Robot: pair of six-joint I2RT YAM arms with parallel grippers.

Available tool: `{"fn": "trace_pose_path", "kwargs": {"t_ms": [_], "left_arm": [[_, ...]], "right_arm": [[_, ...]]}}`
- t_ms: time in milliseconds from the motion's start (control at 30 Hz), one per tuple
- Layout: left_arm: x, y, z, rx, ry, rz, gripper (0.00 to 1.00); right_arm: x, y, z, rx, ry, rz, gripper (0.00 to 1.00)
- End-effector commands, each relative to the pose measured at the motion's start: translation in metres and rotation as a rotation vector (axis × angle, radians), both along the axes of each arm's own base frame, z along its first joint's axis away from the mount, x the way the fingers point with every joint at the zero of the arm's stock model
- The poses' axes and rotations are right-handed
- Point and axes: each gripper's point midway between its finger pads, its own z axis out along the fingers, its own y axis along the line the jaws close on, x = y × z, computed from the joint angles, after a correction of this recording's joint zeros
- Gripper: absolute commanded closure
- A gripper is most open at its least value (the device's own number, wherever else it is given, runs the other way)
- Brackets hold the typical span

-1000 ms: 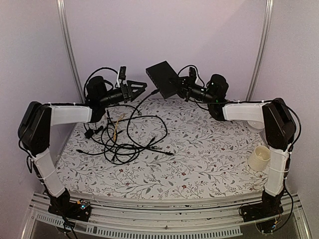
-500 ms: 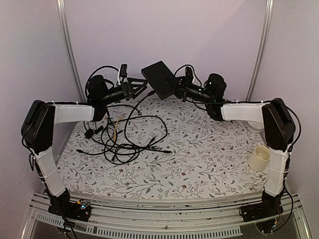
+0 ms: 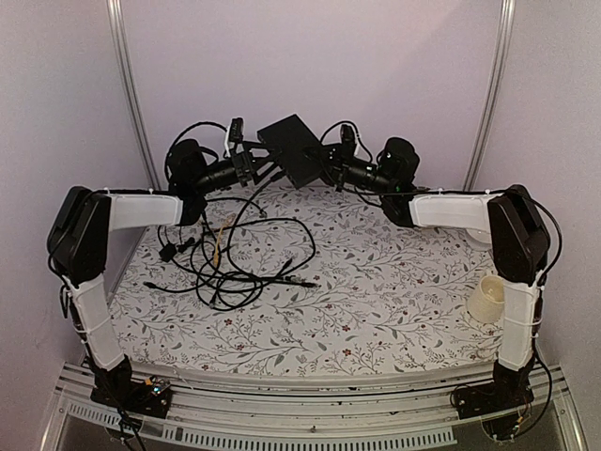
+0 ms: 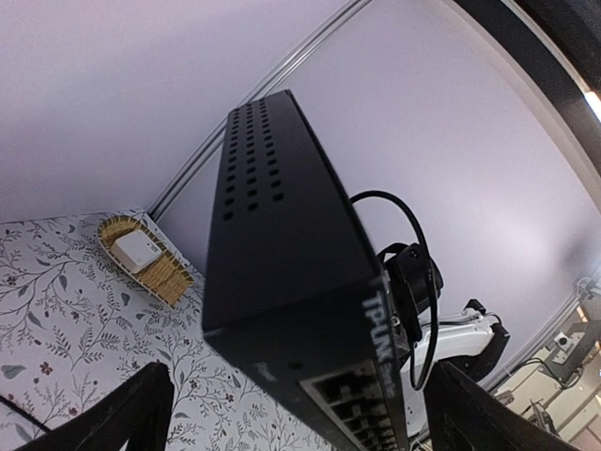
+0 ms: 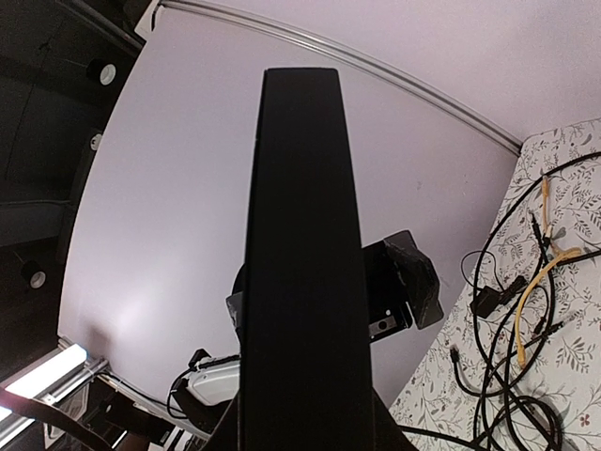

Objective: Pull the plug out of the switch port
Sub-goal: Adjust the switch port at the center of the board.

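Observation:
The switch (image 3: 293, 148), a flat black box, is held in the air at the back of the table. My right gripper (image 3: 324, 167) is shut on its right end. The right wrist view shows the switch (image 5: 302, 244) edge-on, running straight out from the right gripper (image 5: 300, 418). My left gripper (image 3: 266, 166) is open at its left side. In the left wrist view the port row (image 4: 362, 409) lies between the wide-apart fingers (image 4: 141, 413); those ports look blurred. A black cable (image 3: 272, 180) rises toward the switch's lower edge. I cannot tell whether the plug sits in a port.
A tangle of black cables (image 3: 235, 256) with a yellow one (image 3: 218, 240) covers the left half of the table. A cream cup (image 3: 488, 299) stands at the right edge. A woven basket (image 4: 174, 277) holds a small white box (image 4: 137, 250). The back wall is close behind the switch.
The right arm has carried the switch a little to the left. The left gripper has closed in on the switch and its jaws have opened wider.

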Motion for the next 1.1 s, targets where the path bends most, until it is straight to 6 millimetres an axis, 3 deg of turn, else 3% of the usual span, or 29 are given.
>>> {"fn": "trace_pose_path", "kwargs": {"t_ms": [0, 267, 500, 633, 667, 767, 1067], "left_arm": [[0.000, -0.007, 0.014, -0.024, -0.038, -0.022, 0.07], [0.002, -0.008, 0.013, -0.032, -0.031, -0.033, 0.28], [0.003, -0.006, 0.011, -0.050, -0.014, -0.030, 0.68], [-0.001, -0.006, 0.013, -0.068, -0.009, -0.058, 0.82], [0.004, -0.008, 0.001, -0.064, 0.011, -0.063, 0.84], [0.003, -0.010, -0.004, -0.074, 0.027, -0.094, 1.00], [-0.012, -0.020, -0.003, -0.044, -0.006, -0.257, 1.00]], "right_arm": [[-0.009, 0.002, 0.035, 0.064, -0.116, 0.009, 0.98], [-0.009, 0.007, 0.029, 0.042, -0.101, 0.022, 0.98], [-0.010, 0.009, 0.016, 0.018, -0.083, 0.030, 0.98], [-0.010, 0.010, 0.009, -0.001, -0.071, 0.038, 0.98], [-0.010, 0.011, 0.007, -0.007, -0.072, 0.041, 0.98], [-0.012, 0.013, -0.004, -0.030, -0.058, 0.058, 0.97], [-0.022, 0.002, -0.020, -0.090, -0.119, 0.119, 0.69]]}}
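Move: The switch port is in the air in the right hand's grip, its middle about 8 cm to that hand's left and 2 cm ahead, at about its height. From the left hand, open around the port's left end, that middle lies some 6 cm right and 2 cm ahead. The remaining black plug sits about 3 cm back and 3 cm right of the left hand, slightly below; the cable pile lies roughly 12 cm left, 5 cm back and 30 cm down. The switch port's left end is pinched by the left fingers, which close from wide open while that hand stays nearly in place, then rolls some 10 degrees about its own pointing direction, far side down. The right hand keeps its grip, rolling about 5 degrees the other way, and both hands then lower the port together, the right hand ending almost 4 cm lower. ##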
